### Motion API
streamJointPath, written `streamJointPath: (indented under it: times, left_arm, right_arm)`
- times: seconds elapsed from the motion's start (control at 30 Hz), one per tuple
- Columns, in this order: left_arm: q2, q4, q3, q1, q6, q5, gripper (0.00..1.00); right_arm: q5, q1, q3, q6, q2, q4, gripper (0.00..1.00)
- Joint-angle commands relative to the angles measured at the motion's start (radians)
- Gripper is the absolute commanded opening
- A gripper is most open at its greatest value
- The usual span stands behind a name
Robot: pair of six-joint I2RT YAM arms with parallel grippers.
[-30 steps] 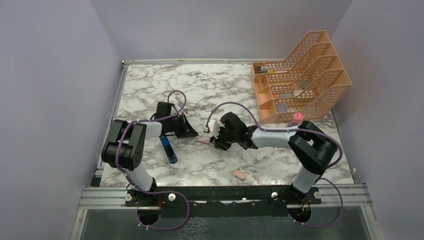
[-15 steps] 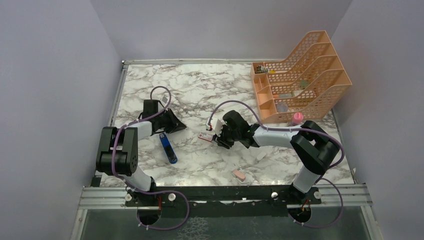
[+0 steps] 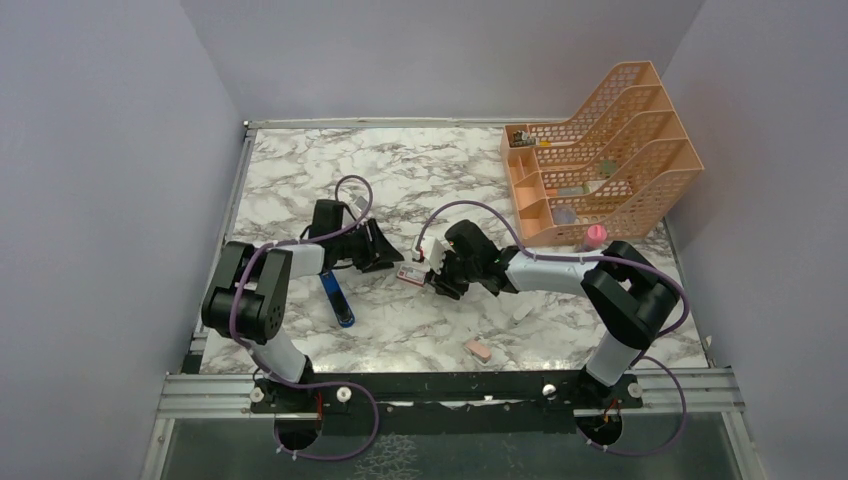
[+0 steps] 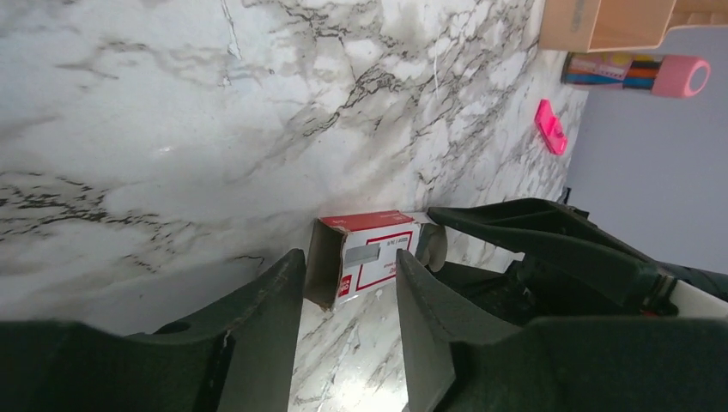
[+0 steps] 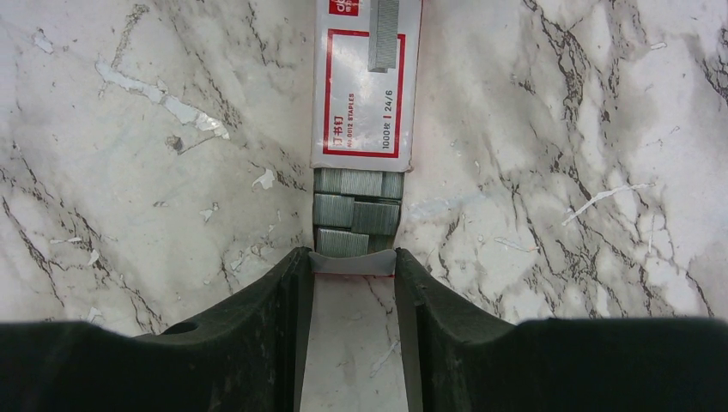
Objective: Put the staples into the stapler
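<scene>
The staples box, pink and white, lies mid-table between both grippers. My right gripper is shut on the end of its grey tray, which is drawn partly out, so silvery staple strips show below the sleeve. My left gripper is open, its fingertips on either side of the box's open far end. The blue stapler lies on the marble below the left arm, with neither gripper on it.
A peach desk organizer stands at the back right, a pink-capped tube of coloured sticks at its near corner. A salmon eraser lies near the front edge. The right arm's fingers crowd the box's other end.
My left gripper swung away to the left, then came back to the box and opened from shut. The right gripper kept its hold on the tray and barely shifted.
</scene>
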Motion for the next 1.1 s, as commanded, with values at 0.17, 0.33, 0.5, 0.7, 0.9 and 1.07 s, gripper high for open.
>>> streamJointPath:
  times: [0.17, 0.33, 0.5, 0.7, 0.9, 1.07]
  left_arm:
    - [0.074, 0.046, 0.015, -0.05, 0.003, 0.049, 0.34]
    - [0.062, 0.014, 0.016, -0.054, 0.018, 0.034, 0.16]
    - [0.06, -0.009, 0.022, -0.054, 0.048, 0.019, 0.0]
    - [0.048, -0.036, 0.008, -0.035, 0.066, -0.032, 0.0]
    - [-0.021, -0.07, 0.004, 0.04, 0.067, -0.051, 0.0]
    - [-0.065, -0.11, 0.009, 0.075, 0.078, -0.075, 0.0]
  right_arm:
    - [-0.043, -0.005, 0.025, 0.001, 0.017, -0.03, 0.43]
    - [-0.038, -0.004, 0.024, 0.001, 0.02, -0.029, 0.42]
    - [-0.029, -0.004, 0.021, -0.001, 0.018, -0.025, 0.42]
    - [-0.009, -0.007, 0.001, -0.012, -0.007, -0.012, 0.41]
    - [-0.013, -0.021, -0.008, 0.009, -0.014, -0.002, 0.41]
    - [-0.016, -0.024, -0.006, 0.026, -0.014, -0.001, 0.4]
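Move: My open left hand has the staple box's sleeve about 3 cm to its right, 2 cm back and 2 cm lower. From that hand, the tray showing at the sleeve's far end has its middle about 5 cm right and 3 cm back, and the blue stapler is some 12 cm left and 8 cm back. My right hand still pinches the tray's end wall, with the sleeve about 5 cm to its left and 2 cm ahead. I dip my left hand about 3 cm down, right and back onto the sleeve's near end and shut its fingers on the cardboard edge. Then I draw the sleeve off the tray, roughly 4 cm to my left and a little forward, rising about 1 cm, while my right hand keeps its pinch and holds the tray almost in place. ##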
